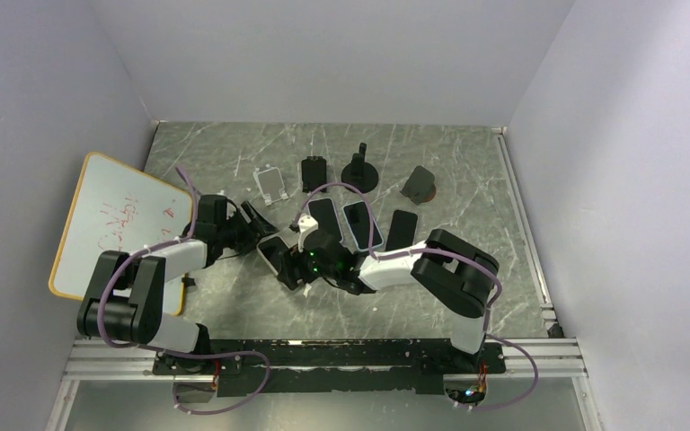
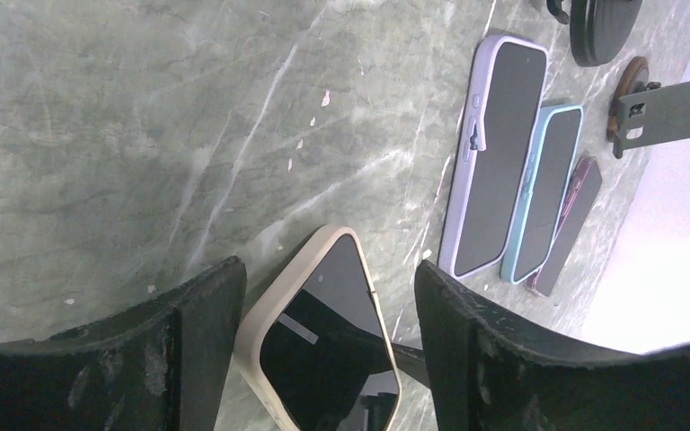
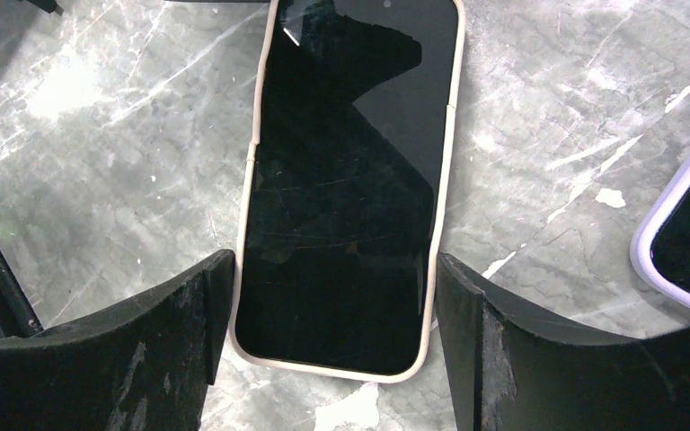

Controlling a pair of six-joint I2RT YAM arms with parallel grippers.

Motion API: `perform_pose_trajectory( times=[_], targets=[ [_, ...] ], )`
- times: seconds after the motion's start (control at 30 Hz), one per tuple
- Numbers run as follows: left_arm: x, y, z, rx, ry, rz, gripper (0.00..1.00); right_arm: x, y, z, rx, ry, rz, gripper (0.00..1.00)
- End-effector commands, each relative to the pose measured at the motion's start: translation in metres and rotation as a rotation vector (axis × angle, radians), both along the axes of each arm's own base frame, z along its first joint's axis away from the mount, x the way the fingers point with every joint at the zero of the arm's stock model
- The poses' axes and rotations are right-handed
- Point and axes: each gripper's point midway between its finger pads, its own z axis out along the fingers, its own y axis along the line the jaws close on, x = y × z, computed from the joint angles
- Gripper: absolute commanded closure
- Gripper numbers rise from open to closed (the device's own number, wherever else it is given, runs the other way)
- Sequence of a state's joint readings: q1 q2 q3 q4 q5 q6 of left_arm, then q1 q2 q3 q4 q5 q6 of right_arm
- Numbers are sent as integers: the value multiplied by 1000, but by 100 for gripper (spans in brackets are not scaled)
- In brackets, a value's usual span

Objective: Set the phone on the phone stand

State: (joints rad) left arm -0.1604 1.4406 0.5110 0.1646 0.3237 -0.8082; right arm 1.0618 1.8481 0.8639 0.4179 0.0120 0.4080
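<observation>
The phone point(image 1: 274, 254), black-screened in a cream case, lies on the marble table point(image 1: 467, 180) between both arms. My right gripper point(image 3: 334, 260) straddles its near end, both fingers against the case's long edges, shut on the phone point(image 3: 346, 180). From the opposite end my left gripper point(image 2: 328, 269) is open around the phone point(image 2: 328, 332): the left finger touches the case and a narrow gap remains at the right finger. In the top view the left gripper point(image 1: 263, 235) and right gripper point(image 1: 289, 268) face each other. Phone stands line the back: clear point(image 1: 271, 184), black point(image 1: 314, 172), round black point(image 1: 360, 171), grey point(image 1: 420, 184).
Three other phones lie side by side behind the right arm: lilac-cased point(image 2: 496, 153), blue-cased point(image 2: 544, 189) and dark point(image 2: 568, 224). A yellow-framed whiteboard point(image 1: 112, 224) leans at the left wall. Grey walls enclose the table on three sides.
</observation>
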Motion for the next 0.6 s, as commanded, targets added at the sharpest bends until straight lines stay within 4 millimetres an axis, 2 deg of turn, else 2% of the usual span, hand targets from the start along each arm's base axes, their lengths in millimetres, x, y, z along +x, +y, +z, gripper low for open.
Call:
perform_pose_trajectory(
  times=[0.0, 0.2, 0.4, 0.57],
  targets=[
    [-13, -9, 1, -67, 40, -13, 28, 1, 15, 36, 118, -46, 18, 66],
    [-24, -15, 5, -119, 48, -25, 38, 2, 16, 42, 134, -63, 18, 66],
    [-33, -24, 4, -161, 52, -51, 65, 3, 17, 44, 141, -71, 19, 66],
    [-28, -26, 12, -162, 24, -74, 89, 3, 16, 48, 147, -82, 23, 66]
  ],
)
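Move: The phone, already gripped at its near end by the right hand, has its middle about 6 cm back and 4 cm right of the left hand, roughly level with it. From the right hand that middle is some 4 cm ahead and 3 cm left. From the left hand, the purple phone lies about 5 cm ahead, 16 cm right and 3 cm down, the silver stand 14 cm ahead and 1 cm right. Left hand draws back about 2.5 cm, slightly right, pinching the phone's far end; right keeps its hold. ##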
